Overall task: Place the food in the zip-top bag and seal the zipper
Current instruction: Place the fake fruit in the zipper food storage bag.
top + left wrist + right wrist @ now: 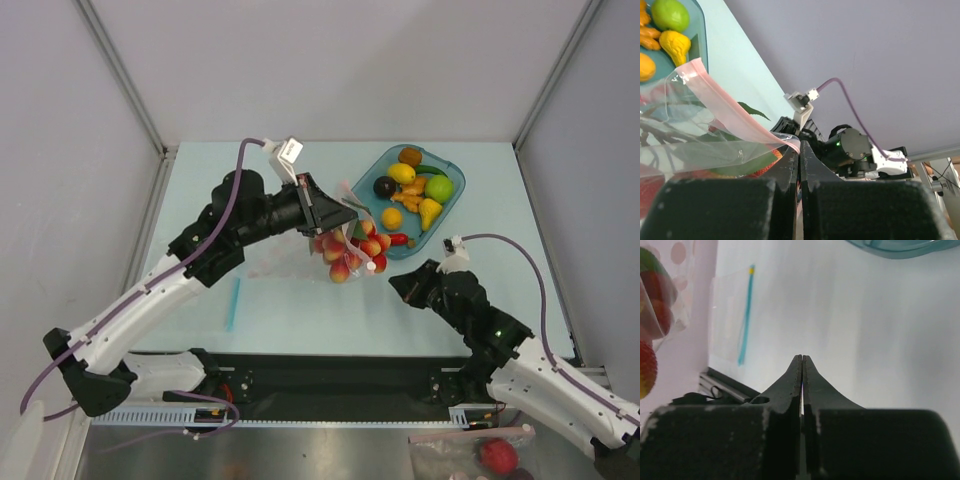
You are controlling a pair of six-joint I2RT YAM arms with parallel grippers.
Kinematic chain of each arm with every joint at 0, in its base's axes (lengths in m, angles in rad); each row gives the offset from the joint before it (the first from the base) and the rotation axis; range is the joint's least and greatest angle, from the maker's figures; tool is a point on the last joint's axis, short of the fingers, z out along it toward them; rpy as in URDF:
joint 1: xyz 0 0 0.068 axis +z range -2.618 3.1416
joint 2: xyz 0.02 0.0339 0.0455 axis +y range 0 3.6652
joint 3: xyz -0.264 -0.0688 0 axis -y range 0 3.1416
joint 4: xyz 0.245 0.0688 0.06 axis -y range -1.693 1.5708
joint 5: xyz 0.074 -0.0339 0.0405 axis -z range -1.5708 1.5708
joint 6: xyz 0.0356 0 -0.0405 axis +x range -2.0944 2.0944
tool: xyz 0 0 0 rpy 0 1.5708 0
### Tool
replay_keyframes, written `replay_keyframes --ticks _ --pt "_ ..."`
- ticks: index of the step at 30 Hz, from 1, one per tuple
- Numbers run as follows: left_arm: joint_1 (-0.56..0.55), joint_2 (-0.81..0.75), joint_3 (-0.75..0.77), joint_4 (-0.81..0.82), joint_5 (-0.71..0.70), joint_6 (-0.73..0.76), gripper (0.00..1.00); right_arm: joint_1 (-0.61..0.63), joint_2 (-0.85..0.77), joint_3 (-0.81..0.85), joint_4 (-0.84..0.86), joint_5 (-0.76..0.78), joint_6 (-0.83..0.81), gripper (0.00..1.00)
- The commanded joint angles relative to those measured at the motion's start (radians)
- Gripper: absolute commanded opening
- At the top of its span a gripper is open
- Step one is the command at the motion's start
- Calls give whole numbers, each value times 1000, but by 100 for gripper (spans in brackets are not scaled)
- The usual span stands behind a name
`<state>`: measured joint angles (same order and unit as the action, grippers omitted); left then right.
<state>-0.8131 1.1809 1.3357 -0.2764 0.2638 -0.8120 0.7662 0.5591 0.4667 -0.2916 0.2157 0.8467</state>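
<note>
My left gripper (343, 216) (800, 146) is shut on the rim of the zip-top bag (352, 250) (695, 145) and holds it up above the table. The pink zipper (722, 107) runs from the pinched corner across the bag's mouth. Red and peach food (345, 262) hangs inside the bag, along with something green (735, 167). More food lies in the teal tray (452, 195): a lime (438, 188) (670, 14), a lemon (402, 172), a dark plum (384, 186) and orange pieces. My right gripper (395, 284) (802, 358) is shut with nothing in it, low beside the bag.
A flat, clear bag with a light-blue zipper (233, 303) (746, 315) lies on the table at the front left. A second bag (480, 452) with a red ball sits off the table at the bottom right. The black front rail (330, 385) runs between the arm bases.
</note>
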Motion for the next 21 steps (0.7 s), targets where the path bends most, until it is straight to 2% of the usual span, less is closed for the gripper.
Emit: replay_keyframes --ticks 1,6,14,17,21 --pt "12 -61 34 52 -34 -13 1 7 12 -59 273 -65 121 0" --pt "18 -69 31 54 -38 -16 1 7 62 -92 487 -159 279 0" --pt "31 -73 5 80 -15 -27 1 -16 168 6 581 -217 337 1" --pt "31 -72 -10 83 -11 -24 0 -70 186 56 672 -323 400 2" --pt "35 -72 -47 106 -3 -24 0 -74 173 223 535 -309 384 2"
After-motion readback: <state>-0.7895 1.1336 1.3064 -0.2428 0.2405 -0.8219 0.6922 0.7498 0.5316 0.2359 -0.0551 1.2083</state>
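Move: The fruit-filled bag hangs from the left hand's pinch on its rim. From the shut right hand, the fruit in it lies about 9 cm to the left, some 9 cm higher and nearly level fore and aft. From the right hand, the red pepper on the tray is roughly 22 cm ahead, 4 cm right and 15 cm below. The tray's middle is about 32 cm ahead, 5 cm right and 16 cm below. From the left hand, the bagged fruit is some 13 cm below and 2 cm left. Sweeping left about 6 cm first and then climbing nearly 12 cm in all, ever faster, the right hand comes up close to the open side of the hanging bag. It rolls some 35 degrees, left side rising, so the shut fingers level out; contact with the bag can't be made out. The left hand keeps its pinch on the rim and eases slightly left and up. ##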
